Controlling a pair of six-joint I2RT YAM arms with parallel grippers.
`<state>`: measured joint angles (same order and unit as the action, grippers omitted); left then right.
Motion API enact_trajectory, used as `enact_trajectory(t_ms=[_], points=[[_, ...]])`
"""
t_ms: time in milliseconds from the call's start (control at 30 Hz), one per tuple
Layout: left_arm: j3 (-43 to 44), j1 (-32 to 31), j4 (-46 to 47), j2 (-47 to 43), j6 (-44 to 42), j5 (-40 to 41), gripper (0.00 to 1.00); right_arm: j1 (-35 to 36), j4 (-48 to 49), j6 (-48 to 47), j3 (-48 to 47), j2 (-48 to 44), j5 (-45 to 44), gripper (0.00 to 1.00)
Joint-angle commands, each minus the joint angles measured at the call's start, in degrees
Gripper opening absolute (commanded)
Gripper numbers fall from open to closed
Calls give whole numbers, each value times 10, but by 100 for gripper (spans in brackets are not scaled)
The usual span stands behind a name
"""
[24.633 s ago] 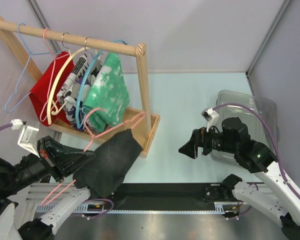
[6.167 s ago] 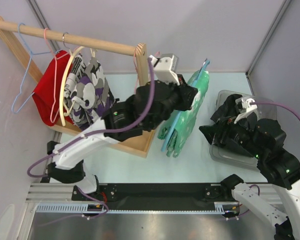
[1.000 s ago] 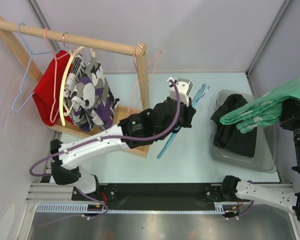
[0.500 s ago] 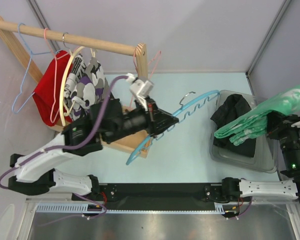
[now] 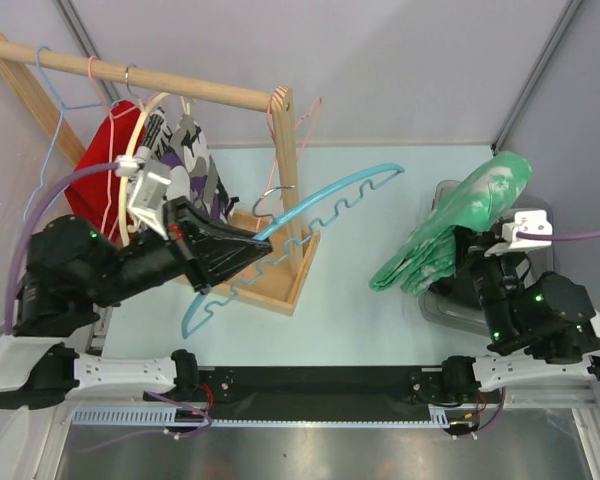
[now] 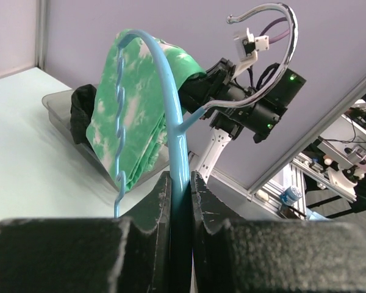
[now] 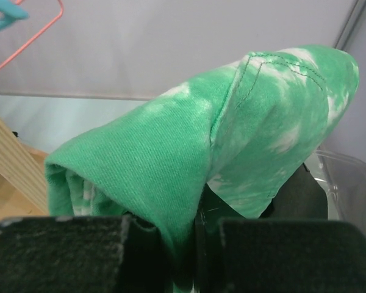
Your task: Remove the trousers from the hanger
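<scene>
The green and white trousers (image 5: pixel 450 225) hang bunched in the air above the clear bin (image 5: pixel 536 212), off the hanger. My right gripper (image 7: pixel 186 235) is shut on a fold of the trousers (image 7: pixel 189 165). The bare blue hanger (image 5: pixel 310 215) with a wavy bar and metal hook stretches from my left gripper (image 5: pixel 248 240) toward the middle of the table. My left gripper (image 6: pixel 180 186) is shut on the hanger's blue arm (image 6: pixel 171 116). In the left wrist view the trousers (image 6: pixel 140 116) show beyond the hanger, held by the right arm.
A wooden rack (image 5: pixel 285 160) at the left holds a red garment (image 5: pixel 85 190), a patterned garment (image 5: pixel 195 170) and spare hangers, with a pink hanger (image 5: pixel 305 125) on its right post. A black garment (image 6: pixel 82 113) lies in the bin.
The left arm drew the blue hanger back left toward the rack. The right arm lowered and swung the trousers leftward over the bin's near side.
</scene>
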<state>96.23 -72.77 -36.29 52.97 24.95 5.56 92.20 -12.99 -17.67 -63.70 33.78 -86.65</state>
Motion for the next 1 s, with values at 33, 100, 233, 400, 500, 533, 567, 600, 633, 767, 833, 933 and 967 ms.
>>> enact_trajectory(t_ms=[33, 100, 233, 400, 500, 533, 567, 600, 633, 767, 833, 933, 967], points=[[17, 0, -33, -66, -13, 27, 0, -78, 29, 47, -4, 60, -27, 0], [18, 0, -56, -90, -6, 57, 0, -126, -6, 100, -13, 117, 0, 0], [29, 0, -111, -114, 8, 108, 0, -350, -258, 304, -119, 194, 257, 0], [38, 1, -170, -142, 15, 177, 0, -438, -230, 303, -107, 193, 314, 0], [57, 0, -202, -155, 11, 205, 0, -498, -244, 309, -116, 190, 352, 0], [61, 1, -208, -164, 11, 213, 0, -518, -257, 315, -119, 189, 360, 0], [68, 1, -215, -168, 11, 225, 0, -548, -261, 316, -121, 183, 366, 0], [70, 0, -231, -171, 16, 236, 0, -563, -267, 318, -125, 180, 380, 0], [70, 1, -236, -180, 16, 258, 0, -575, -273, 318, -127, 174, 387, 0], [63, 0, -261, -194, 21, 297, 0, -589, -285, 314, -149, 144, 417, 0], [56, 0, -268, -194, 22, 320, 0, -589, -315, 316, -180, 141, 416, 0], [50, 0, -287, -181, 23, 347, 0, -589, -348, 317, -220, 127, 406, 0], [42, 0, -286, -172, 21, 351, 0, -589, -352, 315, -228, 123, 409, 0]])
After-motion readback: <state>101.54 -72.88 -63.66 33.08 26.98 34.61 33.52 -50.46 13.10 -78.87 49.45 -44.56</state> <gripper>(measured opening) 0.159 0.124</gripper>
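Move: From the left hand, which holds the blue hanger, the bare right half of the rail is about 19 cm ahead, 4 left and 8 above. The pink hanger is 18 ahead and 3 right, level in height; the purple-grey trousers hang 20 ahead, 14 left and 12 lower. For the right hand, still gripping the green trousers, the clear box lies about 10 ahead, 11 right and 32 below, the black trousers inside it 7 ahead and 9 right. Leftward across the front of the rack, the left hand carries the still-gripped blue hanger about 20 cm, sinking slightly late on and turning some 30 degrees counter-clockwise, the hanger's far end sweeping against the pink hanger. The right hand keeps its pinch on the green trousers, reaches forward and down over the box, fingers tipping down and turning clockwise, then shifts right and draws back and up a few centimetres. ##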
